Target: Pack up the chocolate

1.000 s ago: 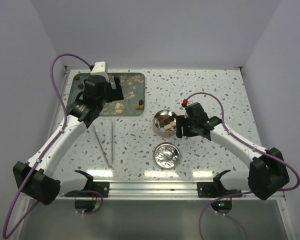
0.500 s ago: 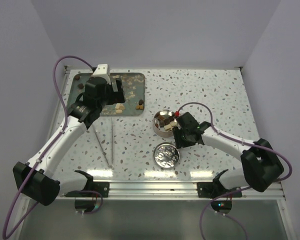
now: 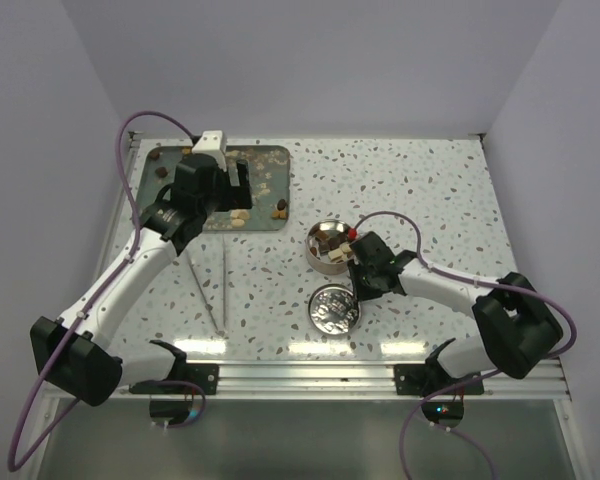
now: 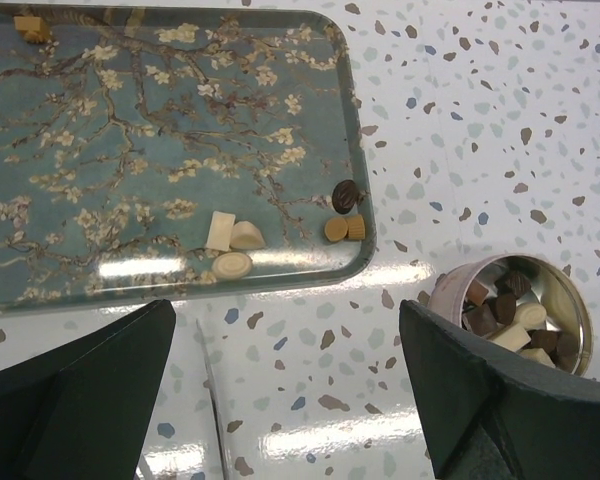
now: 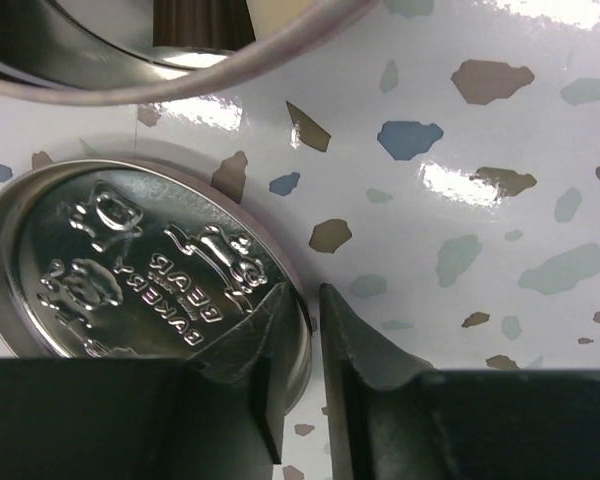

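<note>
Chocolate pieces lie on the blossom-patterned tray [image 4: 130, 130]: pale ones [image 4: 230, 235], a dark one [image 4: 347, 194] and tan ones [image 4: 345, 229]. More chocolate [image 4: 500, 310] fills the round metal tin [image 3: 329, 245]. The embossed tin lid [image 5: 130, 260] lies flat on the table just in front of the tin. My right gripper [image 5: 305, 292] is down at the lid's right rim, one finger on the lid's top and one outside, closed narrowly on the rim. My left gripper [image 4: 287, 310] hangs wide open above the table at the tray's near edge, holding nothing.
Two thin metal sticks [image 3: 208, 290] lie on the speckled table in front of the tray [image 3: 270, 160]. The right arm's purple cable arcs over its gripper. Walls enclose the table at the back and sides.
My right gripper has swung from beside the tin down and toward me to the lid, closing its jaws around the lid's rim. The left gripper has edged slightly downward.
</note>
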Action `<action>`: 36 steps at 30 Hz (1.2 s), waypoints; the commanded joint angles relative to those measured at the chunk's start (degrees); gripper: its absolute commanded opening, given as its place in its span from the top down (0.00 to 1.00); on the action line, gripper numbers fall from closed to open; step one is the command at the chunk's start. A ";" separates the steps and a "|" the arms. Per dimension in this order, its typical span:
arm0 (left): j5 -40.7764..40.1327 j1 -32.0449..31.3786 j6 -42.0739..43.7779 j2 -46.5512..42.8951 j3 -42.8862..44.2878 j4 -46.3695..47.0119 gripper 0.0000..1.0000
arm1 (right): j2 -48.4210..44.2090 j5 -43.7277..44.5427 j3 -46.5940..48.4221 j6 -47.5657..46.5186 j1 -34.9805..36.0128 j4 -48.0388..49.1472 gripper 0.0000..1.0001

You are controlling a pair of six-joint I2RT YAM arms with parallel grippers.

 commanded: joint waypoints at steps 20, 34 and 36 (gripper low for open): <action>11.05 0.35 5.71 -1.43 -0.62 0.56 0.00 | -11.29 -5.38 12.59 -4.51 1.77 -17.75 1.00; 47.96 8.07 -4.91 -3.10 -4.12 17.85 0.00 | 3.82 -4.41 36.61 -10.23 -1.73 -12.42 1.00; 52.45 9.40 -10.86 -3.63 -7.54 25.91 0.00 | 4.52 -5.64 36.96 -9.88 -2.53 -9.69 1.00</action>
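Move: The right fingers, still partly open, straddle the right-hand rim of the lid, whose middle is about 5 cm to the left and 2 cm back, at hand height. The tin of chocolates stands some 9 cm ahead and 5 cm left, its middle 2 cm higher; the tongs lie roughly 28 cm left and 2 cm ahead. From the high, open left hand the lid is about 18 cm back, 20 cm right and 24 cm down, and the tin 7 cm back, 19 cm right and 22 cm down. The right fingers close on the lid's right rim and pinch it. The hand then draws back a little, lifts the lid about 16 cm and swings it forward and left to above the tin, fingertips tipping forward. Late on, the wide-open left hand moves about 6 cm right towards the tin, rising and drawing slightly back, and turns clockwise nearly 30 degrees. ##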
